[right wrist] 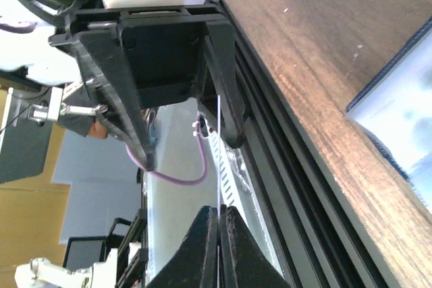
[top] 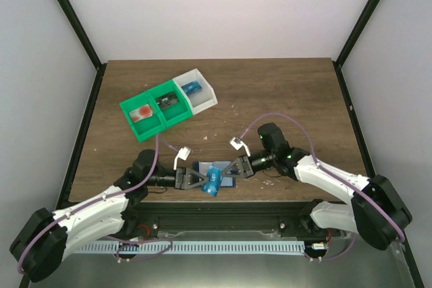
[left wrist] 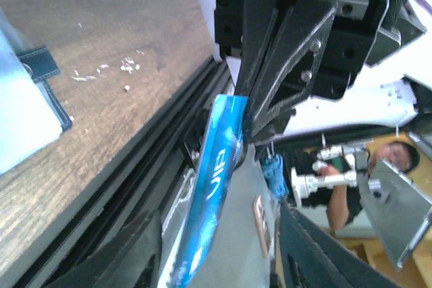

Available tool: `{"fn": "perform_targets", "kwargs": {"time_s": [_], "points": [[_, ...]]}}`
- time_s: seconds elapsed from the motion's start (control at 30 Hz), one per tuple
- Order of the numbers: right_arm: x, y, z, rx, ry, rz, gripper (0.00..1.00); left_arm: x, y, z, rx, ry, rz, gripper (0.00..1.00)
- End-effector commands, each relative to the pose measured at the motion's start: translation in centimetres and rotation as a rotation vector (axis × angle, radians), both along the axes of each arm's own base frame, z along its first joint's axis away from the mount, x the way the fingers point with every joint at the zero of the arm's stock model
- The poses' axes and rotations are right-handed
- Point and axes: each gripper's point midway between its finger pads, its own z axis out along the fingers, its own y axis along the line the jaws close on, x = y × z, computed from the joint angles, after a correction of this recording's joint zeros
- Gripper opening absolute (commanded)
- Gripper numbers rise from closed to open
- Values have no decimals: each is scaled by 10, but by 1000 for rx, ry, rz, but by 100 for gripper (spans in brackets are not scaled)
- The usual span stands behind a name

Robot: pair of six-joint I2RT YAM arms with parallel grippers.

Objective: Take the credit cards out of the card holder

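A blue credit card [top: 212, 183] hangs between my two grippers just above the table's front edge. My right gripper [top: 221, 179] is shut on it; in the right wrist view the card [right wrist: 219, 166] shows edge-on as a thin line pinched between the fingertips of that gripper [right wrist: 219, 227]. In the left wrist view the card [left wrist: 216, 180] runs between the spread jaws of my left gripper [left wrist: 219, 254], which stands open and does not press on it. The card holder [top: 228, 181] lies open on the table under the grippers, its pale inside [left wrist: 23, 116] [right wrist: 398, 109] showing.
A green tray [top: 140, 129] and an adjoining white tray [top: 209, 99] stand at the back left, each compartment holding a card. The table's black front rail [right wrist: 297, 187] runs right below the card.
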Motion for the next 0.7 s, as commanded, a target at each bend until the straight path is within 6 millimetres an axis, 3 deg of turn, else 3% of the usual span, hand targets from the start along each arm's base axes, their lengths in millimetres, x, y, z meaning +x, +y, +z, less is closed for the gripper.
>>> {"fn": "perform_targets", "kwargs": {"time_s": [0.0,0.13,0.2,0.23,0.43,0.57,0.67], "points": [[17,1,1,-19,-36,-91,0,22,3,14,62,-112,104,58],[35,3,3,-42,-50,-182,0,46,19,24,172,-205,263,80],[48,5,9,-44,-71,-238,0,56,31,26,237,-226,342,97],[55,6,11,-51,-81,-268,0,61,36,28,260,-240,377,99],[85,11,40,-25,-111,-379,0,83,60,33,353,-225,559,100],[94,13,72,91,-93,-455,0,81,49,55,156,-128,585,100],[97,15,92,189,-32,-484,0,76,41,77,-67,-69,571,90]]}}
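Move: The blue credit card, already in the right fingers' grip, has its middle about 3 cm left and 2 cm back of the right hand; from the left hand it is roughly 3 cm right, 1 cm back, level. The open card holder lies some 14 cm below, about 6 cm ahead and 3 cm left of the right hand. The box's white section is about 42 cm ahead and 10 cm left of the right hand, similarly low. The blue card stays pinched in the shut right fingers as that hand carries it about 8 cm forward, dipping slightly and then rising some 4 cm, turning clockwise over 20 degrees. The left hand, its fingers already parted around the card's free end, opens wide and travels alongside, forward, up and somewhat left, swinging some 30 degrees counter-clockwise. ##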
